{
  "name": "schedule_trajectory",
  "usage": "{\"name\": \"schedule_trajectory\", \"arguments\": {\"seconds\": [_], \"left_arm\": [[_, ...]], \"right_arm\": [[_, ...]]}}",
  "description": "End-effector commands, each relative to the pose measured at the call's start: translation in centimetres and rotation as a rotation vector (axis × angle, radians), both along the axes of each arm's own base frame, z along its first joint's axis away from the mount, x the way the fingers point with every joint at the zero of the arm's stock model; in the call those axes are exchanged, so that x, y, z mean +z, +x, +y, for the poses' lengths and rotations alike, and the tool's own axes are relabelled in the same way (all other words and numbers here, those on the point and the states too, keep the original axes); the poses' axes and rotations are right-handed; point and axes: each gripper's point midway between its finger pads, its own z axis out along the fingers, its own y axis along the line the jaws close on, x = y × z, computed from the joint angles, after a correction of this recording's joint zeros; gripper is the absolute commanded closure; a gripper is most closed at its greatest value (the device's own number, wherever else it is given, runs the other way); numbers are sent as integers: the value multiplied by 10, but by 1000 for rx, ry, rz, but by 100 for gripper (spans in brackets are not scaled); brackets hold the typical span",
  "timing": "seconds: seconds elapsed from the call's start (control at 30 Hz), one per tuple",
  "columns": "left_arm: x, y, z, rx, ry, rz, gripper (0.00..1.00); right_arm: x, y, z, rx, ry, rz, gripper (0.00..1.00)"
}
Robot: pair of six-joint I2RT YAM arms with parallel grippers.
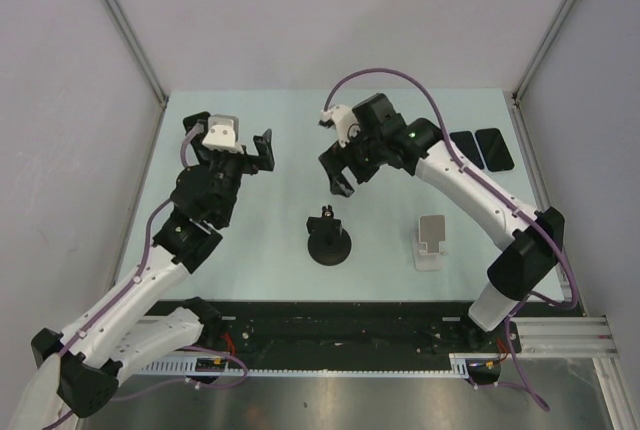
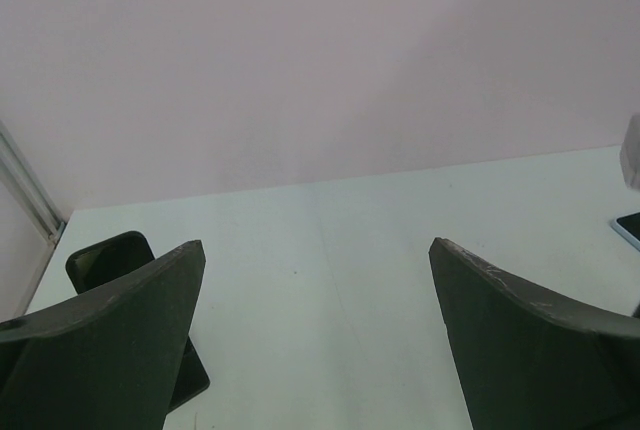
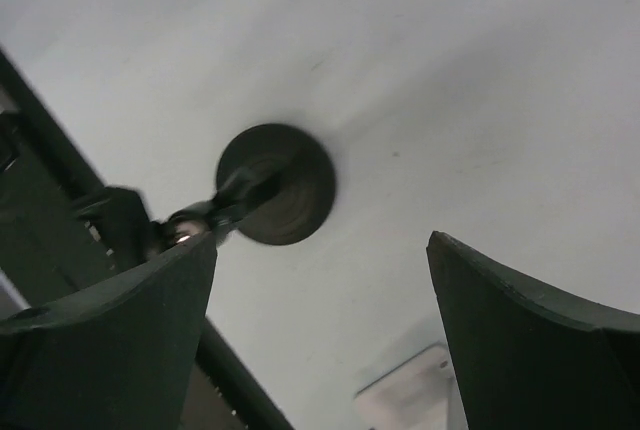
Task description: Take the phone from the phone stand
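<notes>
Two black phones [image 1: 465, 146] [image 1: 493, 149] lie flat on the table at the back right. One shows in the left wrist view [image 2: 108, 258], at its right edge. A black phone stand [image 1: 328, 240] with a round base stands at the centre front, with no phone on it. It shows in the right wrist view [image 3: 282, 190]. A white stand [image 1: 432, 242] with a grey plate stands to its right. My left gripper [image 1: 262, 153] [image 2: 315, 246] is open and empty over the left middle. My right gripper [image 1: 336, 176] [image 3: 322, 238] is open and empty, just behind the black stand.
The pale table [image 1: 250, 240] is walled by grey panels on three sides. A black rail [image 1: 340, 325] runs along the near edge. The white stand's corner shows low in the right wrist view [image 3: 405, 400].
</notes>
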Motion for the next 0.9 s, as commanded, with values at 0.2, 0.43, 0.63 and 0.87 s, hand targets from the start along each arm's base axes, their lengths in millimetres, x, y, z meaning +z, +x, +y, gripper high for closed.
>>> {"name": "schedule_trajectory", "arguments": {"seconds": [0.2,0.43,0.63,0.87], "left_arm": [[44,-17,28,76,-29,-120,0],[54,-37,49,117,-65,-161,0],[38,-44,64,174,-57,-145,0],[32,-42,59,154,-34,-136,0]], "right_arm": [[14,-82,44,309,-28,43,14],[-9,-94,55,377,-71,88,23],[-22,-101,63,416,-97,121,35],[-28,-116,64,470,-110,149,61]]}}
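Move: Back and to its left lies what the right hand is after: the clamp head of the empty round-based phone stand, about 10 cm back, 6 cm left and some 5 cm lower. The white stand is about 11 cm back and 19 cm right of this hand, 17 cm below; the nearer of the laid-down phones lies 22 cm ahead, 36 cm right and 22 cm down. From the left hand the same head is about 11 cm back, 17 cm right and 18 cm lower. Sweeping back about 10 cm and some 6 cm left towards the round-based stand's head, the right hand slows after the first stretch, then sinks about 3 cm while turning some 20 degrees counter-clockwise. Its fingers close from nearly wide open to about half, bringing the tips onto either side of the head. The empty left hand draws back, left and up, away from the stand, still open. ##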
